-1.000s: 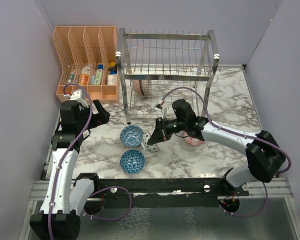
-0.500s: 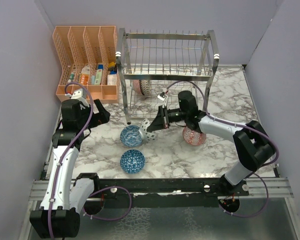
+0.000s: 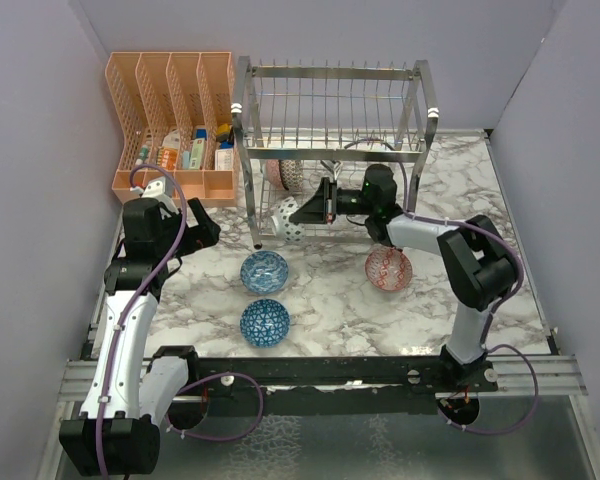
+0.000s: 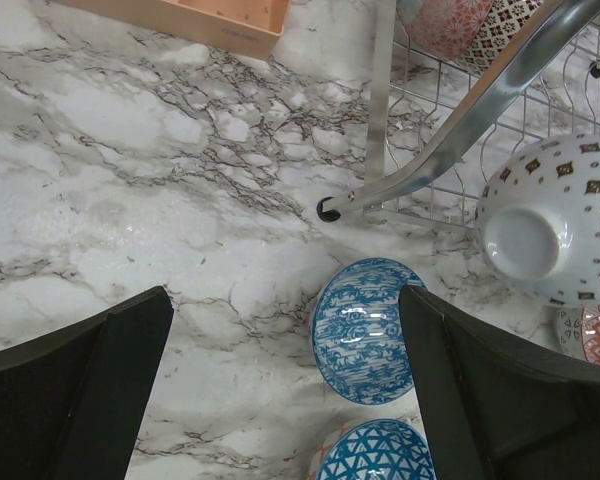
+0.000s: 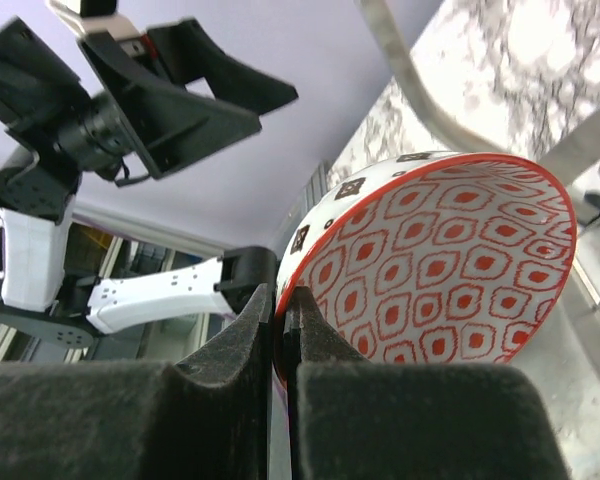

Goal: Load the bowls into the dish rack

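My right gripper [image 3: 310, 212] is shut on the rim of a white bowl [image 3: 289, 219] with dark diamonds outside and red marks inside [image 5: 440, 270]. It holds the bowl on its side at the front of the dish rack [image 3: 332, 105], level with the lower tier. A patterned bowl [image 3: 285, 175] stands in that tier. Two blue bowls [image 3: 264, 271] [image 3: 265, 322] and a pink-red bowl [image 3: 388, 268] sit on the table. My left gripper [image 4: 285, 300] hangs open above the marble, beside the nearer blue bowl [image 4: 365, 330], holding nothing.
An orange mesh organizer [image 3: 175, 120] with small packets stands left of the rack. The rack's front left leg [image 4: 378, 110] rises close to the held bowl [image 4: 550, 225]. Grey walls close in both sides of the marble table [image 3: 460, 190].
The right gripper has lifted the white bowl off the table and carried it back and left to the rack's lower tier. The left arm has barely moved.
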Available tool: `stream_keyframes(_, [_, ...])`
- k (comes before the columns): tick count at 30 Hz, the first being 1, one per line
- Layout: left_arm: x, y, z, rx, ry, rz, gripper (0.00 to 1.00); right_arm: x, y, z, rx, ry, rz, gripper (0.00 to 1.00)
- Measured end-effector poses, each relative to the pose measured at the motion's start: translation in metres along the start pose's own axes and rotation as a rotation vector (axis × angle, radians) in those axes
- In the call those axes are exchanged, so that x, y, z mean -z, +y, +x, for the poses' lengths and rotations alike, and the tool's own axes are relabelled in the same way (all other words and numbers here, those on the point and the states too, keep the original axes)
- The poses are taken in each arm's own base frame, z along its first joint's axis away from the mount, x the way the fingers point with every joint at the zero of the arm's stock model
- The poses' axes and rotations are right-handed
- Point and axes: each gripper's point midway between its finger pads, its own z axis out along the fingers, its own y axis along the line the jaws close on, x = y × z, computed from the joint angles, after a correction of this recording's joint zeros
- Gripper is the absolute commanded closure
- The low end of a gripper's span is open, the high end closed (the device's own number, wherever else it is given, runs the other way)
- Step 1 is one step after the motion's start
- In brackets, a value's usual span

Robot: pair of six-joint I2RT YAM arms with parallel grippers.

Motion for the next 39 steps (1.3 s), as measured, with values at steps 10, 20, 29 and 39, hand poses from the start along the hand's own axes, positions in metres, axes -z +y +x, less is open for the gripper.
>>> stream_keyframes(10, [0.002,-0.002,-0.005,-0.013,-0.011,0.004,0.01,-0.002,-0.003,-0.055,0.1,-0.147,-0.082,0.99])
stream_keyframes(20, [-0.001,-0.001,-0.004,-0.012,0.0,0.0,0.01,0.014,-0.014,-0.102,0.204,-0.335,-0.126,0.99])
stream_keyframes(29, [-0.002,0.0,-0.004,-0.013,0.003,-0.001,0.01,0.029,-0.034,-0.131,0.215,-0.473,-0.117,0.99])
stream_keyframes(39, [-0.004,0.001,-0.002,-0.012,0.012,-0.004,0.01,0.033,-0.038,-0.153,0.238,-0.566,-0.098,0.99])
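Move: In the right hand's grip is the white spotted bowl, bound for the free slot in the dish rack's lower tier: about 15 cm ahead, straight on, and some 7 cm lower. The brown-patterned bowl already racked stands 2 cm left of that slot, the salmon bowl 3 cm farther left. The blue-rimmed bowl lies on the table 7 cm back and 8 cm left of the hand. From the left hand the slot is roughly 17 cm ahead and 20 cm right. Carrying the white spotted bowl forward some 15 cm in under the rack's upper shelf, the right hand brings it towards the two racked bowls, rising about 4 cm and, after the first few centimetres, easing a little right. Meanwhile the left-pointing fingers swing clockwise some 25 degrees towards forward and tip upward, keeping their pinch on the rim. ##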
